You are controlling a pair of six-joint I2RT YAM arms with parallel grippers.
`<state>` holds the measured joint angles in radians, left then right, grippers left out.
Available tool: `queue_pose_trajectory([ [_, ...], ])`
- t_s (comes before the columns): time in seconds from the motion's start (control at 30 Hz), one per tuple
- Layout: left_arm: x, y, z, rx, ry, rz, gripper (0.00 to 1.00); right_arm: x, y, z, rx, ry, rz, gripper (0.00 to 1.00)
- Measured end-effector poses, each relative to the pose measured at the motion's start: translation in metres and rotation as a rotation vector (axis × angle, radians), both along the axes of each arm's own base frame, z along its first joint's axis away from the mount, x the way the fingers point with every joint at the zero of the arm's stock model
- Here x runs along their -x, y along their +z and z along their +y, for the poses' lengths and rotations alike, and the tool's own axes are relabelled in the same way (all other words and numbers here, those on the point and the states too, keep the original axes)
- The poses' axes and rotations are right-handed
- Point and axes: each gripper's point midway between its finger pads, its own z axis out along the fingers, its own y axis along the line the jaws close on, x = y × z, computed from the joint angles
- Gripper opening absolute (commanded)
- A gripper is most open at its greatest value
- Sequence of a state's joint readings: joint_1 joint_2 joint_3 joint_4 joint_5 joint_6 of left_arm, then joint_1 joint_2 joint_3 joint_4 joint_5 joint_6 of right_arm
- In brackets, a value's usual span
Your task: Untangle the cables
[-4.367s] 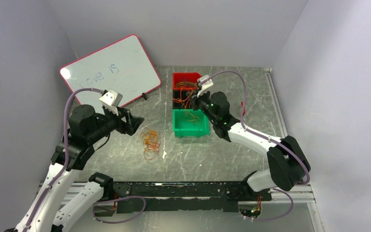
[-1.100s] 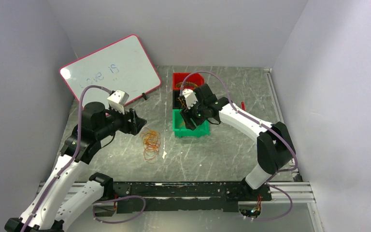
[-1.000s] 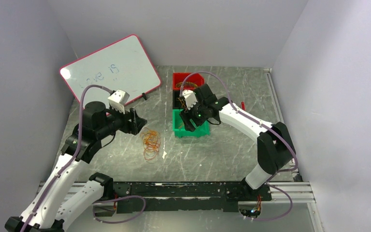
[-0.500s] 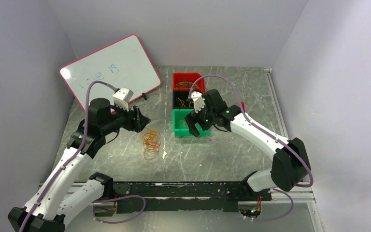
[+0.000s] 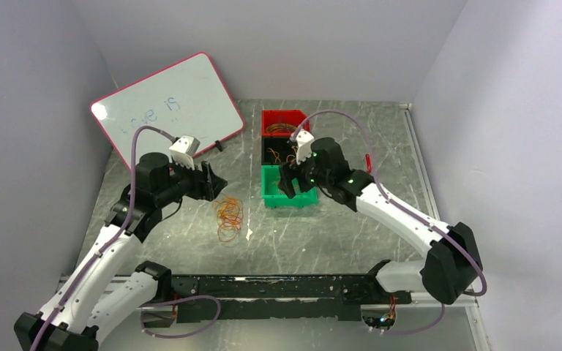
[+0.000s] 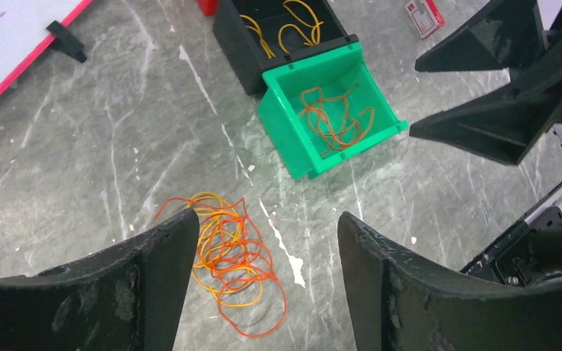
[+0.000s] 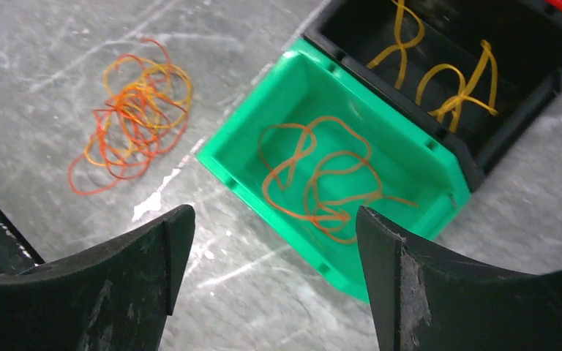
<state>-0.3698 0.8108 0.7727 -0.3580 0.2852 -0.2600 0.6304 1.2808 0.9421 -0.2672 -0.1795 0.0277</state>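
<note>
The cables [image 5: 228,217] lie as a small tangle of thin orange, yellow and reddish loops on the grey table, left of the bins. My left gripper [image 5: 216,183] hovers well above and left of the tangle, open and holding nothing. In the left wrist view the cables [image 6: 223,256] lie below, close to the left finger [image 6: 154,270]. My right gripper [image 5: 287,183] hangs open and empty over the near left edge of the green bin [image 5: 290,197]. The right wrist view has the cables [image 7: 135,117] at upper left.
Three bins stand in a row: red [image 5: 282,117] at the back, black [image 5: 268,155] with yellow loops [image 7: 454,80], green [image 7: 241,175] with orange loops [image 7: 322,175]. A whiteboard [image 5: 165,102] leans at the back left. A small red item [image 5: 368,159] lies right of the bins.
My right gripper has come lower over the green bin and drawn back, its jaws now open. The left gripper has edged right, closer to the tangle.
</note>
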Motion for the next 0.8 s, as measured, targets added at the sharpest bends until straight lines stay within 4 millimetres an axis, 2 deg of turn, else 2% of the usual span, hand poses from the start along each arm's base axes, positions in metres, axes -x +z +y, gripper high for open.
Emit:
queue_pose_trajectory([
  [0.1,-0.001,-0.005,0.007,0.005,0.057,0.007,0.74,0.003,0.001,0.021,-0.017,0.009,-0.023,0.79],
  [0.3,-0.006,-0.008,0.034,0.002,0.244,0.015,0.73,0.027,-0.005,0.078,-0.052,0.079,-0.011,0.66],
  [0.43,-0.007,-0.013,0.052,-0.01,0.348,0.039,0.73,0.032,0.001,0.109,-0.126,0.065,0.013,0.6],
  [0.53,-0.005,-0.012,0.057,-0.01,0.378,0.043,0.73,0.036,-0.002,0.129,-0.158,0.055,0.035,0.56],
  [0.67,0.0,-0.003,0.059,0.011,0.379,0.011,0.73,0.04,-0.022,0.155,-0.15,0.046,0.081,0.5],
  [0.8,0.004,0.002,0.06,0.024,0.377,-0.008,0.73,0.039,-0.048,0.165,-0.13,0.01,0.135,0.45],
])
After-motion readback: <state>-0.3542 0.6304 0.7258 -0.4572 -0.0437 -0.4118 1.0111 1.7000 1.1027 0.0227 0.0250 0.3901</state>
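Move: The orange-and-yellow cable tangle lies on the table about 19 cm to the right hand's left, some 5 cm back and 16 cm below it. The green bin sits about 5 cm ahead of the right hand and 1 cm to its right, 12 below, with the black bin some 15 cm beyond the green one. From the left hand, the tangle is almost straight underneath, about 22 cm down and 2 cm back. Towards the cable tangle, the empty right hand sweeps some 16 cm left from above the green bin, drawing back about 4 cm and sinking about 5 cm late in the sweep. Its wrist rolls slightly and its wide-open fingers close to about half. The left hand, still open, swings about 6 cm left and turns some 20 degrees counter-clockwise, touching nothing. ##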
